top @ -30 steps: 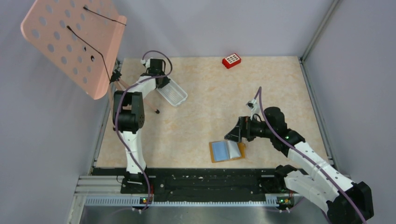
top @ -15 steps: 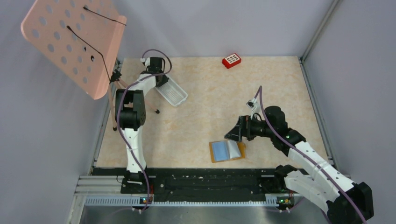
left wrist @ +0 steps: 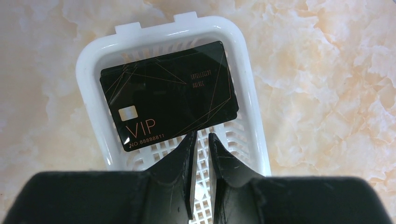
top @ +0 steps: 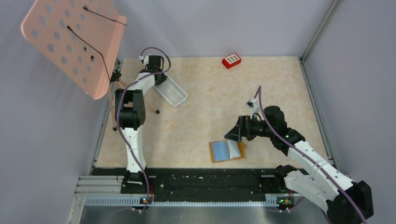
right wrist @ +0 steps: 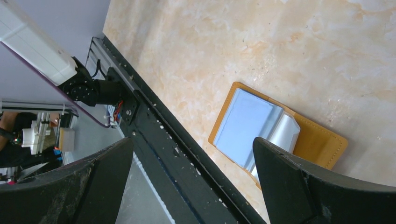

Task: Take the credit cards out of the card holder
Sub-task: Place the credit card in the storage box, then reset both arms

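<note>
One of the credit cards (left wrist: 170,93), black with "VIP" printed on it, lies flat in the far end of a white mesh tray (left wrist: 88,70). My left gripper (left wrist: 201,135) hovers just above the card's near edge, its jaws a narrow slit apart with only tray mesh showing between them. The card holder (top: 227,150) lies open near the table's front edge, tan cover down, light blue sleeves (right wrist: 252,123) facing up. My right gripper (right wrist: 191,142) stands wide open high above the holder's far side, holding nothing. No card shows in the sleeves.
The white tray (top: 173,93) sits at the far left by my left gripper (top: 161,79). A red block (top: 231,60) lies at the far edge. A pink perforated board (top: 70,42) leans over the left corner. A black rail (top: 210,179) borders the front.
My left wrist has drawn back slightly toward the far left corner over the tray. The right arm and the card holder have not moved.
</note>
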### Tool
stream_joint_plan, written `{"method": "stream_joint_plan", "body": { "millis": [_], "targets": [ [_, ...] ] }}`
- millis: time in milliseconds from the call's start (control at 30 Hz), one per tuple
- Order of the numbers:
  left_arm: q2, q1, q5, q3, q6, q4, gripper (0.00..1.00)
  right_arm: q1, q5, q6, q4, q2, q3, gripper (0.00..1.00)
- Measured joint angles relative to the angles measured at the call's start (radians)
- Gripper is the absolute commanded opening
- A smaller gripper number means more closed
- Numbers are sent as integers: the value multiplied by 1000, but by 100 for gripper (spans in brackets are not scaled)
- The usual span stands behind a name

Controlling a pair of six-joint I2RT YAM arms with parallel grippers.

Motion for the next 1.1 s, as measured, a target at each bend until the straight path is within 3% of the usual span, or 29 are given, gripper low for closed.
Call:
{"method": "stream_joint_plan", "body": {
  "millis": [233,433,567,800,867,900,1100],
  "targets": [
    [0,0,26,-1,21,6,22,0,0,0,0,0,0,99],
    [-29,-5,134,-59,30,43,25,0,11,0,-1,0,0,99],
    [-109,-18,236,-140,29,60,33,0,19,0,-18,0,3,99],
    [-356,-116,370,-312,60,83,66,0,97,-27,-145,-37,53,99],
    [-436,-166,407,-352,77,80,92,0,124,-40,-187,-52,77,99],
    [-473,-188,424,-370,91,78,98,0,139,-46,-208,-61,90,99],
    [-704,-320,508,-491,151,43,99,0,267,-48,-318,-124,135,99]
  ]
}}
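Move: The card holder lies far off from the left hand, about 44 cm back and 35 cm to its right, some 4 cm lower. Just by that hand, the black cards in the storage box are roughly 3 cm ahead, 3 cm left and 4 cm below; the box's middle is about 3 cm back and 3 cm right, equally low. From the right hand the card holder is some 4 cm back, level sideways and 14 cm below. The opening left hand swings 30 cm right, back and up from box towards holder; right hand eases right. ##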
